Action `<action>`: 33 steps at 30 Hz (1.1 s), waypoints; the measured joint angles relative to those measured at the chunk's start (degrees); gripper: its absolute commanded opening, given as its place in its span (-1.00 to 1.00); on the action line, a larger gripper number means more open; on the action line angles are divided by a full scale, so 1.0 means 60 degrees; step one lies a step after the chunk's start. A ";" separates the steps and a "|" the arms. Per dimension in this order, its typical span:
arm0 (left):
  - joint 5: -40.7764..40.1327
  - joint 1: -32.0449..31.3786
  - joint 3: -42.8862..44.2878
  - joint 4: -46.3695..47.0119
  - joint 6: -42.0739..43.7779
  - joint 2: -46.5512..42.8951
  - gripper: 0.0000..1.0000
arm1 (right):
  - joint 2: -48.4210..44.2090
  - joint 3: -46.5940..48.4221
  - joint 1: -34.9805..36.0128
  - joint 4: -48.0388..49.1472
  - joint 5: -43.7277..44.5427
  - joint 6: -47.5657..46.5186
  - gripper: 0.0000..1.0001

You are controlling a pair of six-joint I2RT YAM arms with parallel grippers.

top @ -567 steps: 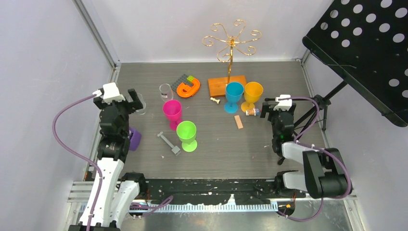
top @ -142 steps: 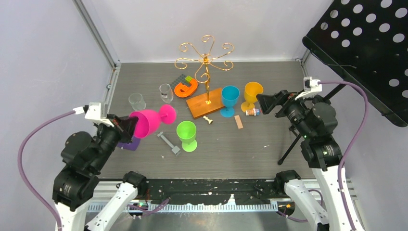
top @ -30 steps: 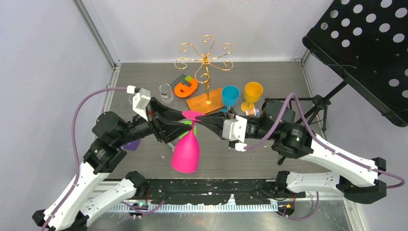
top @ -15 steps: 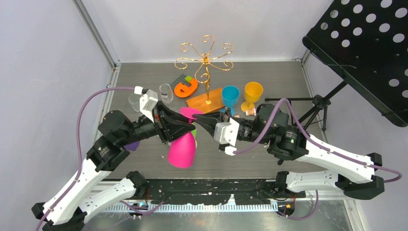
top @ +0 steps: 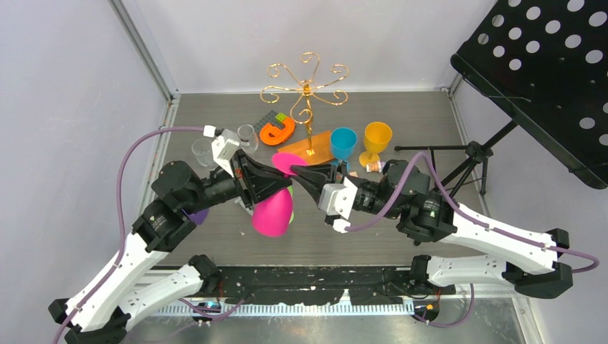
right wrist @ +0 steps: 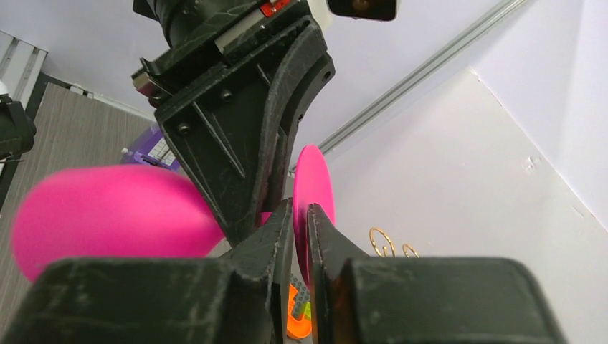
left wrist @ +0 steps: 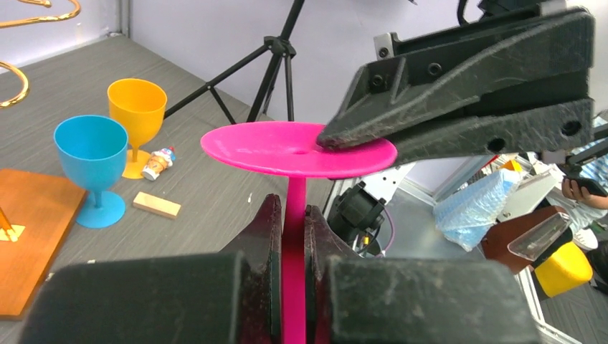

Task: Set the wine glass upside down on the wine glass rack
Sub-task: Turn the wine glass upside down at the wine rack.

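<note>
The pink wine glass (top: 272,213) hangs upside down in mid-air, bowl low and foot (top: 285,160) up. My left gripper (top: 282,180) is shut on its stem (left wrist: 292,215), just under the foot disc (left wrist: 287,148). My right gripper (top: 296,172) is starting to open on the rim of that foot; in the right wrist view the disc's edge (right wrist: 312,179) sits between the jaws of this gripper (right wrist: 301,213), with the bowl (right wrist: 107,215) at left. The wine glass rack (top: 307,80), gold wire on a wooden base (top: 320,140), stands behind, nothing hanging on it.
A blue glass (top: 343,147) and a yellow glass (top: 377,140) stand right of the rack, a small bottle (top: 373,166) by them. Two clear glasses (top: 247,136) and an orange toy (top: 278,129) sit at back left. A tripod (top: 466,154) and black perforated panel (top: 545,72) stand right.
My left gripper has closed on the stem. Both arms and the glass have shifted a little up and towards the rack; the right gripper has stayed on the foot.
</note>
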 measured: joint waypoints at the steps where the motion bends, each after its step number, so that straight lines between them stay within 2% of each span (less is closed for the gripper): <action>1: -0.0084 -0.0007 0.0000 0.0000 0.0007 0.0018 -1.00 | -0.0026 -0.0076 0.0000 0.0080 0.0018 0.0026 -0.46; 5: -0.0525 -0.0051 0.0000 -0.0131 0.0073 0.0062 -1.00 | -0.0284 -0.0401 0.0018 0.0605 0.0197 0.0091 0.01; 7: -0.0765 -0.0051 0.0000 -0.0182 0.0095 0.0084 -1.00 | -0.0463 -0.0484 0.0018 0.0852 0.0299 0.0149 0.12; 15: -0.1650 -0.0051 -0.0029 -0.0004 0.0408 0.0138 -1.00 | -0.1366 -0.0980 0.0018 0.1756 0.1249 0.0401 0.26; 20: -0.2448 -0.0051 -0.0798 0.0991 0.1016 -0.0484 -1.00 | -0.1541 -0.0984 0.0011 0.1778 0.3213 0.1180 0.34; 22: -0.2747 -0.0051 -0.1115 0.1308 0.1308 -0.0718 -1.00 | -0.1184 -0.0423 -0.0138 0.1198 0.4193 0.1672 0.34; 25: -0.3177 -0.0047 -0.1279 0.1504 0.1708 -0.0911 -1.00 | -0.0306 0.1209 -0.1086 -0.0270 0.4889 0.2812 0.32; 29: -0.3679 -0.0022 -0.1351 0.1814 0.2160 -0.1151 -1.00 | 0.1071 0.3384 -0.3286 -0.2259 0.4408 0.4612 0.32; 33: -0.3916 0.0018 -0.1858 0.2288 0.2565 -0.1632 -1.00 | 0.2481 0.5450 -0.4295 -0.3989 0.3468 0.5643 0.32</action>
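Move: The left gripper already holds the pink wine glass by its stem, foot up; the wine glass rack's top lies about 35 cm ahead of it, 4 cm to its right and 12 cm below. The blue goblet stands some 31 cm ahead, 13 cm right, 33 cm below; the orange clamp about 45 cm ahead, 8 cm left, 38 cm below. From the right gripper, the rack top is roughly 38 cm ahead, 1 cm right, 17 cm below. Open the right fingers to let the glass's foot go, draw that hand right and a little up, clear of the glass, then sweep it forward about 17 cm, tipping it down and turning it clockwise. Keep the left grip on the stem and bring the glass forward towards the rack, then also left, about 5 cm each way, turning the wrist counter-clockwise some 25 degrees and tilting it up. ##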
